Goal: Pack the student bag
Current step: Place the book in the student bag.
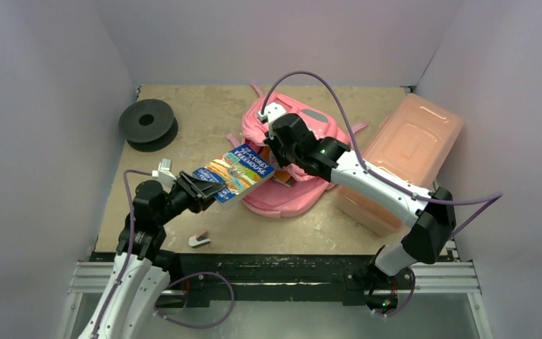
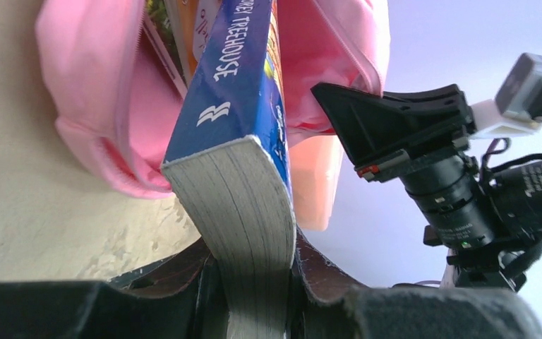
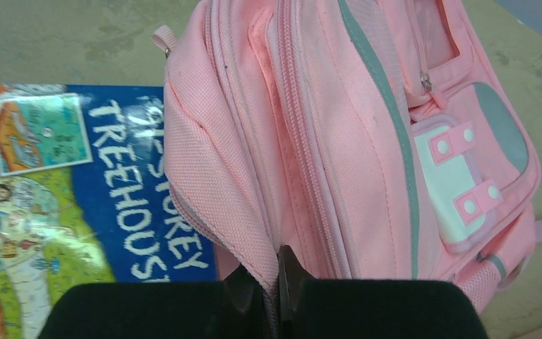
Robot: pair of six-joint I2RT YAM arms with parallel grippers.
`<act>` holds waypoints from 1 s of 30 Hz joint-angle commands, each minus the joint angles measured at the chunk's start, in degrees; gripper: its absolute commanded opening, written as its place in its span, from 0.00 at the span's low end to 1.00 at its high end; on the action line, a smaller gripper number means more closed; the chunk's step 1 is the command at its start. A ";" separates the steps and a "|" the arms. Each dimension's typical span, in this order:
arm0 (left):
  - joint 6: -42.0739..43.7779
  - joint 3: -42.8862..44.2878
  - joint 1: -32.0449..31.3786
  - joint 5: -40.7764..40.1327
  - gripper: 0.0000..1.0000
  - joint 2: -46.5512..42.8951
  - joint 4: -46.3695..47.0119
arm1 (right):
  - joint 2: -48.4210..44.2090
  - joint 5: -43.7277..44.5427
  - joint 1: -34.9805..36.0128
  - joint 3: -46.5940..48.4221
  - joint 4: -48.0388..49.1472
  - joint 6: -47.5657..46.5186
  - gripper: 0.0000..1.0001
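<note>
The student bag lies in the middle of the table, a pink fabric backpack with a grey stripe and a white clasp patch. My right gripper is shut on the zipped edge of the bag's opening, holding the flap up. My left gripper is shut on the page end of a thick blue paperback titled "Treehouse". The book's far end points into the bag's open mouth, where another book shows inside.
A salmon-pink plastic box with a lid stands right of the bag. A black spool sits at the back left. A small white and pink object lies near the front edge.
</note>
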 commanded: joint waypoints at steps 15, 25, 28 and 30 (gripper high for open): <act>-1.94 14.83 -23.80 -35.15 0.00 57.97 45.27 | -1.03 -7.12 0.70 6.42 9.82 3.65 0.00; -1.11 22.38 -22.67 -27.08 0.56 57.24 16.01 | -1.48 -4.90 0.52 4.33 9.81 2.06 0.00; 3.27 22.88 -22.53 -27.75 0.73 49.85 3.03 | -1.29 -4.46 0.42 3.63 10.08 1.77 0.00; 8.05 22.48 -22.01 -26.91 0.84 45.14 -2.07 | -1.22 -4.37 0.34 3.01 10.17 1.38 0.00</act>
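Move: The left hand holds the treehouse book; the middle of the bag's open mouth lies about 11 cm ahead of that hand, 15 cm to its right and 12 cm below. The books already packed show just inside, some 10 cm ahead, 18 cm right and 16 cm lower, while a small stapler lies roughly 9 cm back, 4 cm left and 20 cm below. From the right hand, pinching the raised flap, the mouth is about 2 cm back, level sideways and 10 cm below. The left hand carries the book forward, right and down into the bag's mouth, about 20 cm along, then opens its fingers wide, lets go and draws some 5 cm back and to the left, rolling and tipping down about 20 degrees. The right hand shifts about 2 cm left, then stays, still pinching the bag's flap up clear of the mouth. ##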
